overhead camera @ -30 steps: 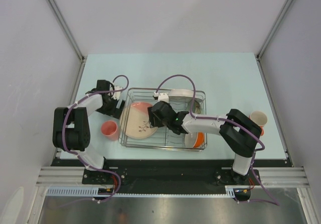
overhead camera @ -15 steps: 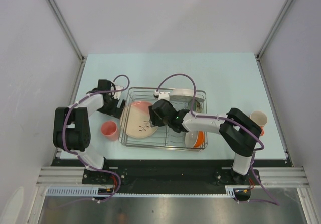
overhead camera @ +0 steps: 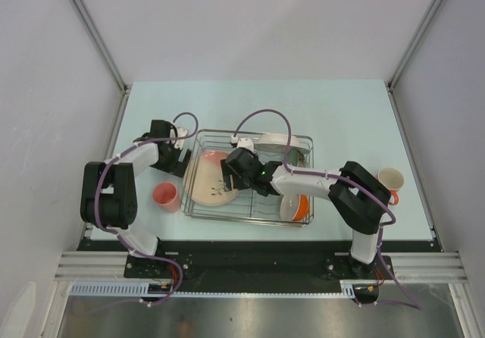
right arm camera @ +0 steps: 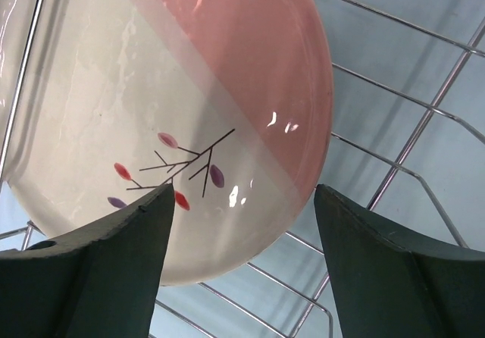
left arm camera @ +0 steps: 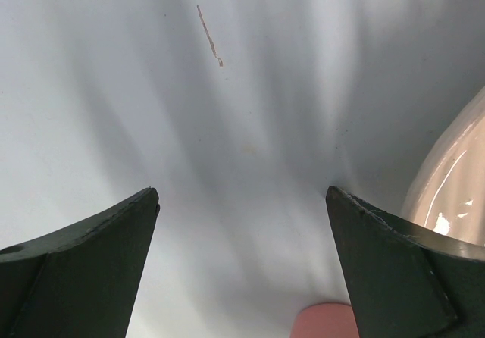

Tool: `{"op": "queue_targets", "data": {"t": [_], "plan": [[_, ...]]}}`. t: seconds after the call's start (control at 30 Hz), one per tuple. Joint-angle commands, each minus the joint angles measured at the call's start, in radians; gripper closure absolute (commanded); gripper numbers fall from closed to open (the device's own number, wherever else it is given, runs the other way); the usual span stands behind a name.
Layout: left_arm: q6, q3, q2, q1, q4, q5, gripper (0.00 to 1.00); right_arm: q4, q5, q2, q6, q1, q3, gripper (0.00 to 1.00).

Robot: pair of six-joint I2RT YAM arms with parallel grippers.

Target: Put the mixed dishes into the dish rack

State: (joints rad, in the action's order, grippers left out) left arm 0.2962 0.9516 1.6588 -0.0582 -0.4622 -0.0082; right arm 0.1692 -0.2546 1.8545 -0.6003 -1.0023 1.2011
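Note:
The silver wire dish rack (overhead camera: 247,134) stands mid-table. A pinkish-white plate (overhead camera: 204,183) with a branch pattern lies tilted in its left half. My right gripper (overhead camera: 226,179) hovers over that plate's right side; in the right wrist view it (right arm camera: 242,201) is open, with the plate (right arm camera: 174,103) rim lying between the fingers, untouched. An orange bowl (overhead camera: 298,208) sits in the rack's front right corner. A white plate (overhead camera: 274,139) leans at the rack's back. My left gripper (overhead camera: 179,163) is open by the rack's left side, just behind the coral-pink cup (overhead camera: 165,196).
A cream cup with an orange handle (overhead camera: 391,179) stands on the table to the right of the rack, beside the right arm's elbow. Through the left wrist camera I see bare table, the coral cup's top (left arm camera: 326,321) and a plate edge (left arm camera: 455,171).
My right gripper's jaws have spread wider and the arm has stayed nearly in place over the plate. The plate lies about as before in the rack. The left arm has barely moved.

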Motion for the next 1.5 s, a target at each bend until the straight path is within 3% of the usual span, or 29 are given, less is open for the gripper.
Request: {"op": "queue_targets", "data": {"t": [0.0, 0.23, 0.53, 0.77, 0.97, 1.03, 1.17, 1.3, 1.47], "plan": [[0.029, -0.068, 0.027, -0.098, -0.05, 0.145, 0.0, 0.072, 0.175, 0.092, -0.047, -0.052, -0.044, 0.2], [0.014, -0.053, -0.005, -0.112, -0.081, 0.18, 0.0, -0.057, 0.291, 0.068, -0.013, -0.056, -0.044, 0.21], [-0.023, -0.086, -0.051, -0.179, -0.072, 0.14, 0.0, -0.03, 0.256, 0.022, -0.117, -0.053, -0.04, 0.16], [-0.031, -0.1, -0.089, -0.181, -0.067, 0.114, 0.0, 0.015, 0.086, -0.095, -0.441, -0.067, -0.043, 0.0], [-0.02, -0.097, -0.131, -0.181, -0.076, 0.096, 0.0, 0.044, -0.053, -0.168, -0.518, -0.162, -0.041, 0.0], [-0.025, -0.099, -0.14, -0.181, -0.081, 0.1, 0.0, 0.081, -0.173, -0.211, -0.538, -0.203, -0.043, 0.0], [-0.02, -0.1, -0.129, -0.177, -0.081, 0.097, 0.0, 0.202, -0.339, -0.293, -0.706, -0.298, -0.044, 0.01], [-0.026, -0.1, -0.128, -0.17, -0.078, 0.097, 0.0, 0.309, -0.33, -0.259, -0.841, -0.292, -0.046, 0.0], [-0.029, -0.1, -0.145, -0.169, -0.087, 0.119, 0.0, 0.305, -0.299, -0.218, -0.842, -0.26, -0.046, 0.0]]}}
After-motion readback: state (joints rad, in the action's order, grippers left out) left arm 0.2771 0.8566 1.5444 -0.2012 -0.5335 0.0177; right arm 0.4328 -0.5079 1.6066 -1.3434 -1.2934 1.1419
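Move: For the right hand, the pink-and-cream plate's middle is about 4 cm left, 1 cm ahead and 2 cm below. The dish rack's front rim is some 11 cm straight back, and the red cup about 18 cm left and 4 cm back. From the left hand, low outside the rack, the plate lies about 10 cm right and 4 cm back. The rack's left side is level with that hand, 3 cm right; the red cup is 9 cm back, 2 cm left. Its right-side finger still against the plate rim that bulges out at the rack's left side, the left hand, open, pushes right and back in equal parts, about 6 cm in all, turning slightly clockwise. The right hand opens fully and draws back some 11 cm over the plate towards the rack's front rim, slowly then fast, rising 7 cm before easing slightly down and forward, its wrist turning clockwise and tilting. ##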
